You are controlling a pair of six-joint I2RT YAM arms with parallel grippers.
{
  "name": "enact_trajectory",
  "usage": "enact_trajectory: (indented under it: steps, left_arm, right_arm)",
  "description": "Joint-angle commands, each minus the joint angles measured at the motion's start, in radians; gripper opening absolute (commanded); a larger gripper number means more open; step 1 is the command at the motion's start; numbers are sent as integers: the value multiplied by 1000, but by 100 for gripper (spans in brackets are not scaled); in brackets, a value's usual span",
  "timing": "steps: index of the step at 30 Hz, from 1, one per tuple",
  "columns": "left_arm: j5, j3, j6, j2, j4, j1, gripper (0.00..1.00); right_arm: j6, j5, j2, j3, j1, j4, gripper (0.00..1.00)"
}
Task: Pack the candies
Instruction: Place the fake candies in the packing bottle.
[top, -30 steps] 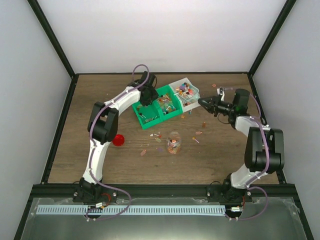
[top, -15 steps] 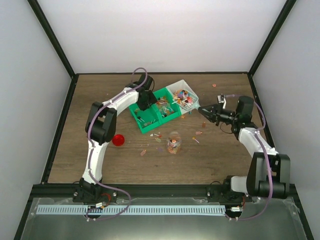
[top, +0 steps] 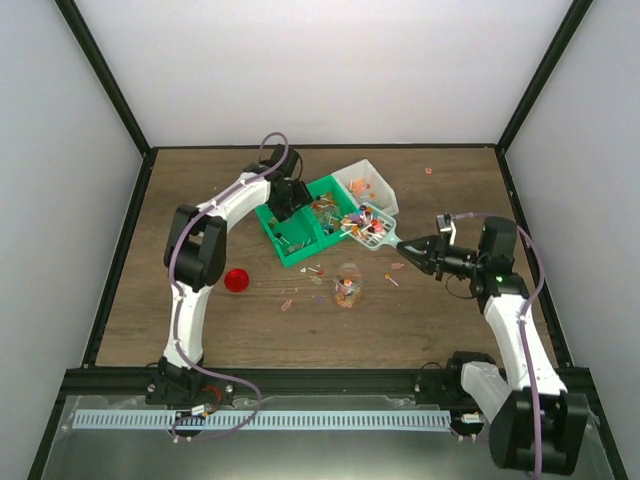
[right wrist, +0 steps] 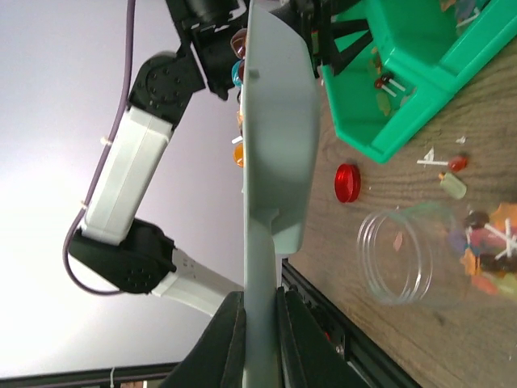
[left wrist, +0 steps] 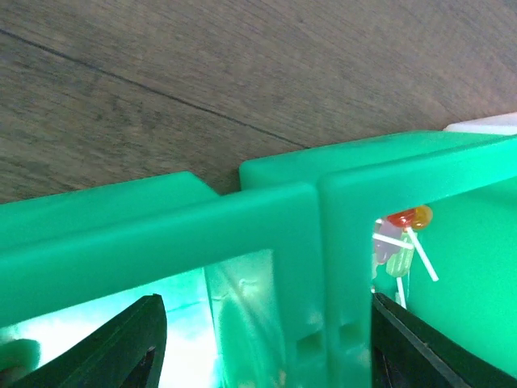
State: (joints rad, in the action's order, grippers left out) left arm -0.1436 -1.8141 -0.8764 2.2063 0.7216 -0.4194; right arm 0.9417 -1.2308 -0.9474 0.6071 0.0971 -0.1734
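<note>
My right gripper (top: 408, 246) (right wrist: 260, 295) is shut on the handle of the pale scoop (top: 370, 228) (right wrist: 275, 121). The scoop head, loaded with candies (top: 357, 219), hangs level between the white bin (top: 372, 176) and the clear jar (top: 348, 283) (right wrist: 400, 257). Some candies (right wrist: 485, 242) lie inside the jar, which stands upright. My left gripper (top: 283, 203) (left wrist: 266, 303) is at the back of the green bins (top: 296, 249) (left wrist: 242, 218), near where they join. Its jaws stand open on either side of the bin's wall. More candies (left wrist: 400, 234) show inside the green bin.
A red jar lid (top: 236, 280) (right wrist: 347, 182) lies left of the jar. Loose candies (top: 312, 271) are scattered on the wooden table around the jar, and one (top: 428, 170) lies far back on the right. Black frame rails border the table.
My right arm has drawn the loaded scoop out of the white bin, back toward the jar. My left gripper's jaws have opened wider at the green bin's wall.
</note>
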Motion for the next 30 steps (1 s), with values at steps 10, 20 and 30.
enact_trajectory:
  steps: [10, 20, 30]
  left_arm:
    - [24, 139, 55, -183, -1, 8, 67]
    - [20, 164, 60, -216, -11, 18, 67]
    - [1, 174, 64, -215, -14, 36, 67]
  right_arm:
    - [-6, 12, 354, -95, 7, -313, 1]
    - [-221, 160, 408, 32, 7, -640, 1]
    - [-300, 195, 432, 63, 6, -731, 1]
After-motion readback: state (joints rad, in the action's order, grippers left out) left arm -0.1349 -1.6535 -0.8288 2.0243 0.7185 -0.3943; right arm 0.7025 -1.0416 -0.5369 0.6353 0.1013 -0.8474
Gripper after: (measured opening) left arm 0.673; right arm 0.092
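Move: The packing bottle stands upright about 12 cm to the right hand's left and some 2 cm nearer the base, its middle roughly 17 cm lower. A loose lollipop lies on the table almost straight below that hand. The green tray's middle is some 18 cm ahead and 21 cm left, and the white tray about 24 cm ahead and 8 cm left. From the left hand the bottle is roughly 23 cm back and 14 cm right, near its own height. Back towards the base by about 8 cm, quickly at first and then easing off, the right hand carries the loaded scoop from near the trays to beside the bottle's mouth. It keeps its grip on the handle, sinks slightly, then tips the scoop's head down to the left by some 10 degrees. The open, empty left hand rises, drawing back and left from the green tray. ##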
